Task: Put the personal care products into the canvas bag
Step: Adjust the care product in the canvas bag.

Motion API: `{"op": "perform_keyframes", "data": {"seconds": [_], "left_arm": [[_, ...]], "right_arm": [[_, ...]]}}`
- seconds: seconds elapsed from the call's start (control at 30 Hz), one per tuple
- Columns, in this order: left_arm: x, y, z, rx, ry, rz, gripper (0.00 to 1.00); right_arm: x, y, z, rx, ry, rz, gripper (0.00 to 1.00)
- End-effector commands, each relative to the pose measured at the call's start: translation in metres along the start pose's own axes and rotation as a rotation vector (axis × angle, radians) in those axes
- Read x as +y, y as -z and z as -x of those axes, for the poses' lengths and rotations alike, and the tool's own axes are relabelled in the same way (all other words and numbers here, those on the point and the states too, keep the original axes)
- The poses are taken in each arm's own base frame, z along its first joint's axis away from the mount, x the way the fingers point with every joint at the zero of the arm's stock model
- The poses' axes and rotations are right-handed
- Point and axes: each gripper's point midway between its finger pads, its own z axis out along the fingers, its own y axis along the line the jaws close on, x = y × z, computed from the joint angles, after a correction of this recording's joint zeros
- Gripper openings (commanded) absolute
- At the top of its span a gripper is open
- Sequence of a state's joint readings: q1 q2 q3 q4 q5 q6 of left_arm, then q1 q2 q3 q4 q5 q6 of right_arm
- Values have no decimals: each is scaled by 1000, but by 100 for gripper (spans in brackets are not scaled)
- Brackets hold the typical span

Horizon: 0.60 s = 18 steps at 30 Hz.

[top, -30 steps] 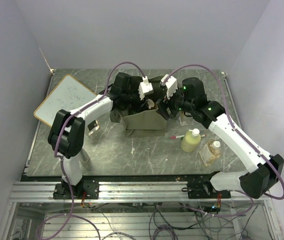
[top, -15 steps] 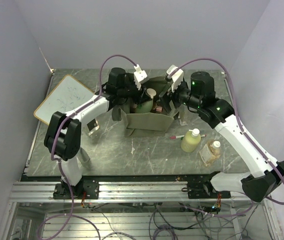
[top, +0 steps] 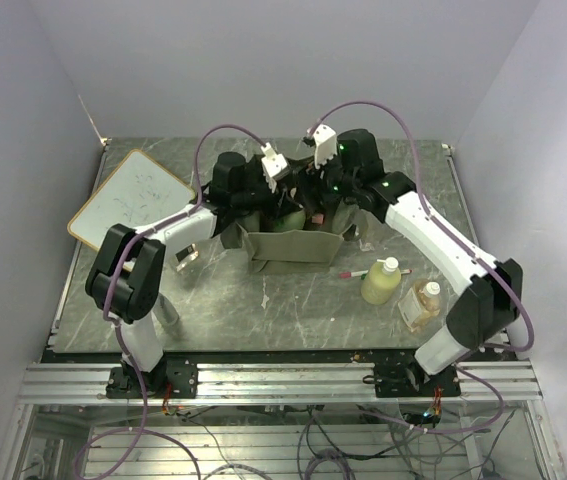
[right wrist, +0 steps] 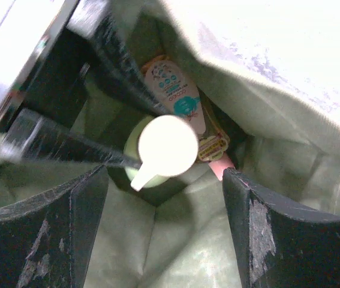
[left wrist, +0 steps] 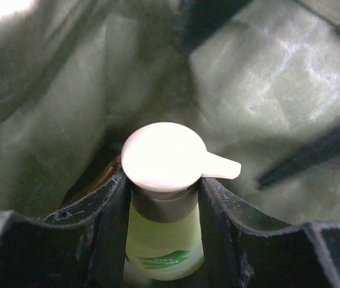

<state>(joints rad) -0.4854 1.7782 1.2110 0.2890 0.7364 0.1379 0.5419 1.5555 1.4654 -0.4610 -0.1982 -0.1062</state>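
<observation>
The olive canvas bag stands open mid-table. My left gripper is down inside it, shut on a yellow-green bottle just under its white pump cap. My right gripper hangs open over the bag's mouth, nothing between its fingers. Below it I see the same bottle's cap and a slim orange bottle leaning against the bag wall. Another yellow-green bottle and the amber square bottle stand on the table right of the bag.
A red-green-white pen lies between the bag and the loose bottles. The wood-framed whiteboard lies at the far left. A small clear item sits by the left arm. Both arms crowd the bag's opening.
My right arm has lifted and swung left, now over the bag's mouth. The left gripper has stayed in the bag, shut on the bottle.
</observation>
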Motion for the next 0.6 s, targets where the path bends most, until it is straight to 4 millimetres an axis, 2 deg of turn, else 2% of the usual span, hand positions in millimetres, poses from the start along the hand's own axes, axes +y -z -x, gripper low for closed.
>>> {"op": "perform_keyframes", "data": {"seconds": [0.0,0.17,0.27,0.57], "left_arm": [[-4,15,67,-227,-226,10,7],[-12,21,46,-231,-233,24,7],[-13,23,38,-220,-239,38,7],[-12,28,27,-169,-224,65,7]], "right_arm": [[-12,-18,3,17,-131,-33,76],[-11,-43,-23,88,-187,5,73],[-3,-48,-37,133,-194,50,71],[25,-48,-39,151,-200,216,72]]}}
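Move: The left hand already pinches the green pump bottle by the neck inside the canvas bag; the bottle's middle is about 7 cm straight below. From the open right hand, the bottle's middle is some 5 cm left, level fore-and-aft and 12 cm lower. The amber bottle lies some 4 cm ahead of the right hand, 2 cm left and 14 cm below; the bag's near rim is 8 cm back, 5 cm left and 7 cm lower. Right hand, open, sinks about 5 cm towards the pump head, which the left keeps pinching, easing back and down. ##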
